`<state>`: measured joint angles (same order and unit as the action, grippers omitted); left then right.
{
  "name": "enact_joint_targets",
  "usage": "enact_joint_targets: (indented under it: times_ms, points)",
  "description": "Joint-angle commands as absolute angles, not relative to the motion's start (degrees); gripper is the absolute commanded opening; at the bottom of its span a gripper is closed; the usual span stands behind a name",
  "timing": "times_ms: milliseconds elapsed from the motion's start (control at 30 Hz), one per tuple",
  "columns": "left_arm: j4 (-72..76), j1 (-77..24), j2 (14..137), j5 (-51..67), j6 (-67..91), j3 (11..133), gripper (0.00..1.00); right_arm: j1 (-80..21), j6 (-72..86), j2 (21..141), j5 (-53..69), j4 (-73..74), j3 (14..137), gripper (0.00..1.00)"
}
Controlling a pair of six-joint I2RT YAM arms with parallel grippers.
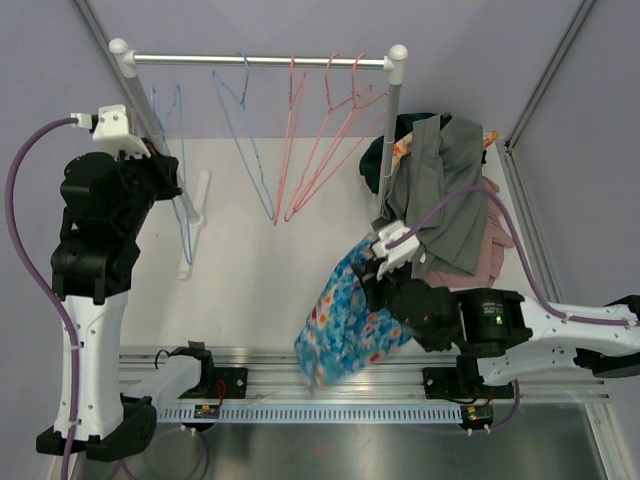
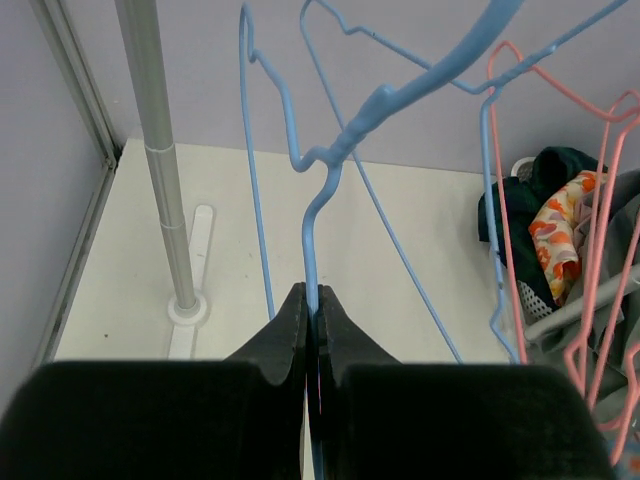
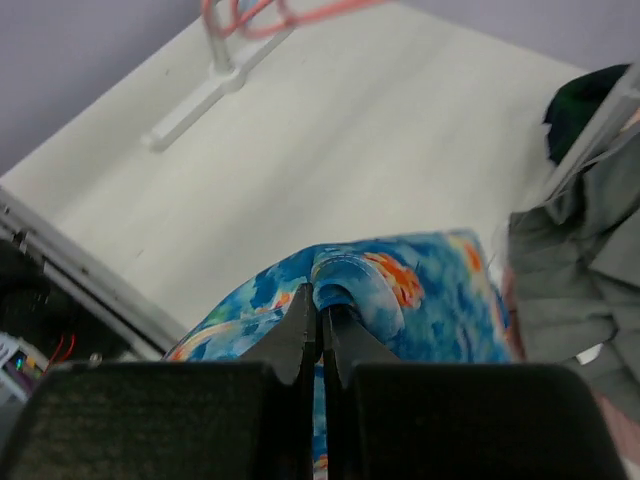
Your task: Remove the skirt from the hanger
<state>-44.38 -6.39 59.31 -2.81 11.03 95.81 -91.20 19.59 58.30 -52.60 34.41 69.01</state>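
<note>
The skirt (image 1: 345, 320), blue with orange and green flowers, hangs from my right gripper (image 1: 372, 272) near the table's front edge, off any hanger. In the right wrist view the gripper (image 3: 322, 300) is shut on a fold of the skirt (image 3: 430, 290). My left gripper (image 2: 318, 298) is shut on the wire of a bare blue hanger (image 2: 330, 180). That hanger (image 1: 182, 200) is off the rod, by the rack's left post.
The rack's rod (image 1: 260, 60) carries another blue hanger (image 1: 245, 140) and several pink hangers (image 1: 320, 140). A pile of grey, pink and dark clothes (image 1: 450, 190) lies at the right by the rack's post. A metal rail (image 1: 260, 365) runs along the near edge.
</note>
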Motion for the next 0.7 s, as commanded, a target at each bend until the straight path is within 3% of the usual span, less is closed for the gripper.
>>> enact_joint_targets:
  times_ms: [0, 33, 167, 433, 667]
  points:
    - [-40.0, -6.3, 55.2, -1.3, 11.0, 89.2, 0.0, -83.3, 9.8, 57.8, -60.7, 29.4, 76.8, 0.0]
    - [-39.5, -6.3, 54.3, -1.2, 11.1, 87.8, 0.0, -77.2, 9.1, 57.9, -58.6, 30.0, 78.9, 0.0]
    - [-39.0, -6.3, 52.2, -0.4, 11.3, 83.5, 0.0, -70.0, 1.9, 58.9, -60.9, 30.1, 83.5, 0.0]
    - [-35.8, -6.3, 51.9, 1.3, 12.2, 79.5, 0.0, -59.0, -13.4, 58.3, -57.5, 12.8, 85.5, 0.0]
    - [-34.0, -6.3, 51.6, 3.8, 13.8, 77.4, 0.0, -35.5, -4.3, 73.5, -36.8, 16.4, 95.8, 0.0]
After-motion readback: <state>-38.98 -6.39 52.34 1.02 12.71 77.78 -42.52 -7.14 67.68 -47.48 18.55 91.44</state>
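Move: The right hand already holds the blue skirt. The clothes pile in the basket lies about 32 cm ahead of this hand, 23 cm to its right and 23 cm lower. The rack's right post stands some 27 cm ahead and 8 cm right, and the pink hangers about 27 cm ahead, 5 cm left and 12 cm higher. From the left hand, the pile is roughly 16 cm ahead, 62 cm right and 36 cm below. Right hand swings the skirt clockwise, 20 cm forward, rightward and up, towards the pile; left lowers its hanger. ##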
